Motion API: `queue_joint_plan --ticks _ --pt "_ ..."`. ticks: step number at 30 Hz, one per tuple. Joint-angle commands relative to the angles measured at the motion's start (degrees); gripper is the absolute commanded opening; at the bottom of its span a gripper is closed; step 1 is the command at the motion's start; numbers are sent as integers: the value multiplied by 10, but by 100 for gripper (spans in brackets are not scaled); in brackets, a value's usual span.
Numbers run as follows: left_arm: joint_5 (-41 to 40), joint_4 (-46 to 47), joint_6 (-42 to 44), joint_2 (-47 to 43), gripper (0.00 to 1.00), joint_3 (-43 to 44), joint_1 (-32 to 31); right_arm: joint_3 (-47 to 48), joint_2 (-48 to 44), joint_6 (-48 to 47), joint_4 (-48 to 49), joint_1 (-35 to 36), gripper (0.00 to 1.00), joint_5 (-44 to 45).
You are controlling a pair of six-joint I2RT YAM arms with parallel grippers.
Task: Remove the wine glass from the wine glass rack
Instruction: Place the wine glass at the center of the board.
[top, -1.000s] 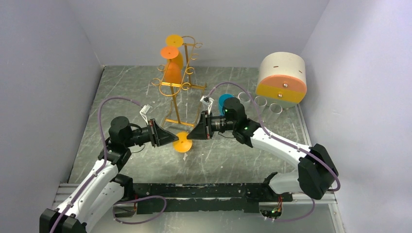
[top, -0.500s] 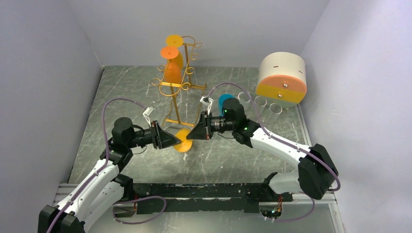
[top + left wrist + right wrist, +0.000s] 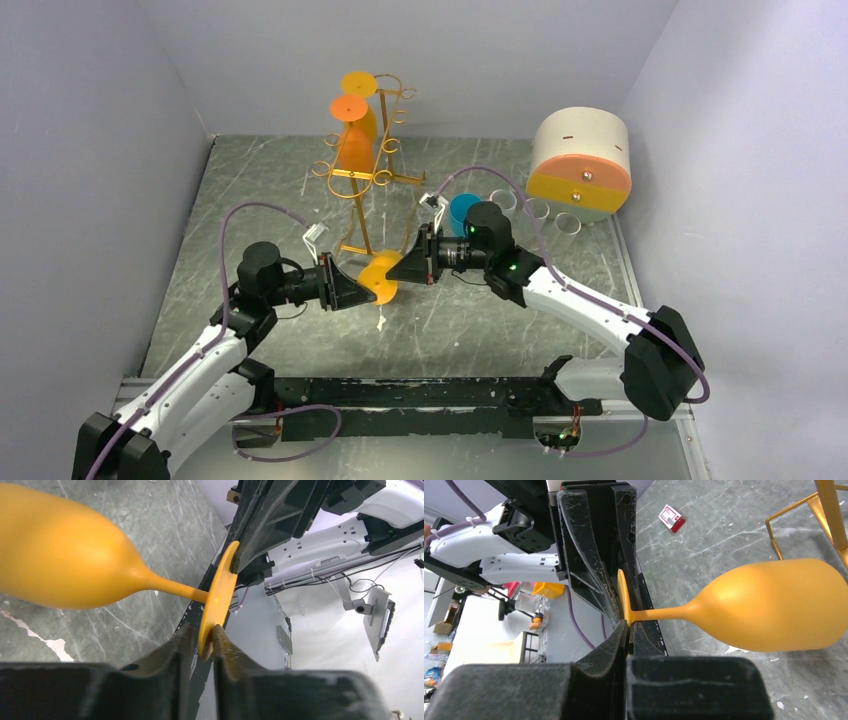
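Observation:
An orange wine glass [image 3: 381, 276] hangs upside down and a little tilted above the table, between my two grippers and in front of the gold wire wine glass rack [image 3: 366, 182]. My right gripper [image 3: 628, 628] is shut on the rim of its thin foot [image 3: 621, 594], and the bowl [image 3: 774, 611] points down toward the rack base. My left gripper [image 3: 203, 636] stands slightly open around the opposite rim of the foot [image 3: 220, 587]. The far finger touches the foot and the near one has a sliver of gap. Two more glasses, orange [image 3: 352, 142] and yellow [image 3: 362, 98], hang on the rack.
A white and orange drum [image 3: 582, 162] sits at the back right, with a blue cup [image 3: 462, 209] and clear cups [image 3: 537, 208] in front of it. A small red and white tag [image 3: 671, 518] lies on the table. Walls close in on both sides.
My right gripper has shut on the foot and my left jaws have parted a little. The glass has hardly moved, but it has tilted a little.

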Motion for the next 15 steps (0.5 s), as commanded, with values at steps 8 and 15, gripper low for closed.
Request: queue_joint_plan --ticks 8,15 --pt "-1 31 17 8 7 16 -22 -7 -29 -15 38 2 6 -55" --pt "14 53 20 -5 7 3 -28 -16 -57 -31 26 2 34 7"
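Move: The yellow wine glass's foot disc, held on edge by the right fingers, has its centre about 2 cm ahead, 2 cm right and 2 cm above the left hand. From the right hand that centre is some 3 cm left, 1 cm back and 2 cm lower. The rack's middle stands roughly 17 cm ahead of the left hand, 1 cm right and 5 cm lower; the blue glass is about 14 cm ahead of the right hand, 16 cm right and 14 cm below. Pinching the near-left rim of the yellow foot, the left fingers close from about a third open to nearly shut while that hand eases roughly 1 cm back, right and up. Only then do the right fingers, still at first, open to about a third and let go of the rim, the right hand drawing up and back by some 1–1.5 cm. ##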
